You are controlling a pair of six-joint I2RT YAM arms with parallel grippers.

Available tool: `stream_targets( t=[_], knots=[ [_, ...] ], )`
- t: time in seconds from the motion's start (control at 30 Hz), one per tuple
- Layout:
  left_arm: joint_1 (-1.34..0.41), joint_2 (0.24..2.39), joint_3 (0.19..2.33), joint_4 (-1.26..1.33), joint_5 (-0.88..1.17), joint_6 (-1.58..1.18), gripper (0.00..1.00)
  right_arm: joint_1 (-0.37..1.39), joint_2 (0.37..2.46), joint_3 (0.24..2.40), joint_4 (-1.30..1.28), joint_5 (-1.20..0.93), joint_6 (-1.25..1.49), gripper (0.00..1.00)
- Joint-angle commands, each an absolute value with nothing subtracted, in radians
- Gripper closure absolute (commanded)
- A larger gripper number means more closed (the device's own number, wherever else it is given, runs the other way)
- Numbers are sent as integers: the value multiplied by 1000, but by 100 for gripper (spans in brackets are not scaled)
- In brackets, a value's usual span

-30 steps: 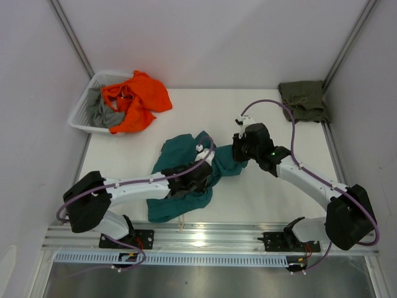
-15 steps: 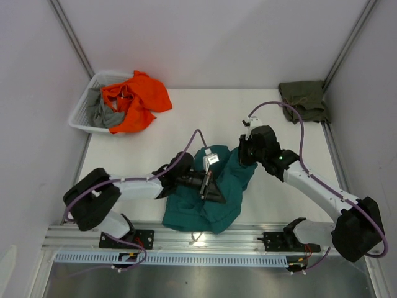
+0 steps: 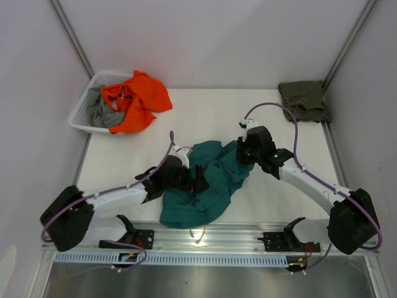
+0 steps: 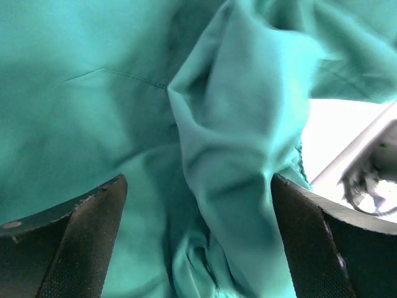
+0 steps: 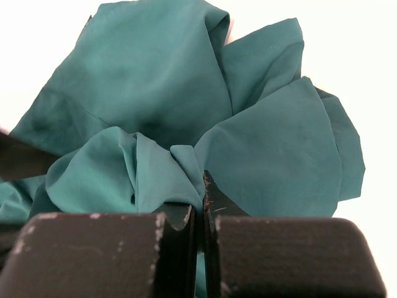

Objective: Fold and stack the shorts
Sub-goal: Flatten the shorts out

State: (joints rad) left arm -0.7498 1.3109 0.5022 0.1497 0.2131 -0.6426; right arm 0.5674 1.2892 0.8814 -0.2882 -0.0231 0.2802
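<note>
The teal-green shorts [image 3: 211, 186] lie crumpled at the table's front middle, and their off-white cord [image 3: 200, 234] dangles over the front rail. My left gripper [image 3: 198, 177] is moving above their left side. In the left wrist view it [image 4: 198, 248] stands open, its fingers [image 4: 74, 242] wide apart over rumpled teal cloth [image 4: 236, 124] and gripping nothing. My right gripper [image 3: 242, 153] is at the shorts' right edge, shut [image 5: 203, 189] on a pinched fold of the teal shorts [image 5: 155, 81]. The olive-green shorts [image 3: 303, 99] lie folded at the back right corner.
A white basket [image 3: 82, 110] at the back left holds an orange garment [image 3: 133, 99] and a grey one [image 3: 102, 113]. The aluminium rail [image 3: 248, 236] runs along the front edge. Walls close in the table on the left, back and right.
My left gripper has opened and let go of the teal cloth, and its arm has drawn back to the left. The shorts have shifted only a little. My right gripper stays shut on them.
</note>
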Motion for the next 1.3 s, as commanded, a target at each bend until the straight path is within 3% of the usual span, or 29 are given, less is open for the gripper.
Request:
stream_targets(
  t=[0.0,0.13,0.23,0.47,0.57,0.87,1.1,1.27],
  knots=[
    [-859,1134,590,-130,-189,-610,1,572,1298,922,-275,-3,281,100],
    [-1061,976,679,-313,-486,-594,1,577,1307,923,-273,0,282,100],
    [-1223,1000,759,-374,-607,-529,1,580,1321,928,-275,0,282,100],
    [-1473,1567,1181,-878,-998,-619,1,577,1322,927,-273,0,284,100],
    [-1505,1676,1227,-848,-986,-555,1,577,1325,927,-273,0,284,100],
    [-1606,1735,1192,-500,-901,-252,1,572,1342,925,-270,0,285,100],
    [-1649,1654,1065,-238,-805,-107,1,568,1347,925,-268,-5,287,100],
    [-1663,1704,1112,-325,-817,-89,1,563,1351,925,-267,-9,287,100]
  ],
)
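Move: The near right corner of the shorts' waistband lies about 12 cm back and 8 cm to the right of my open left hand, some 5 cm below it. The waistband's drawstring is roughly 18 cm straight back from that hand, and the gathered cloth in my right fingers is about 9 cm ahead, 15 cm right and 7 cm above. From my right hand, the waistband corner is some 21 cm back, 8 cm left and 12 cm below. With the fingers already wide open, I lift my left hand off the middle of the shorts, arcing up about 12 cm, then down again while drawing it back and right, some 10 cm each way, to hover over the right part of the waistband. On the way I roll the wrist about 70 degrees clockwise. My right hand keeps its pinch on the gathered cloth, easing down a little. ##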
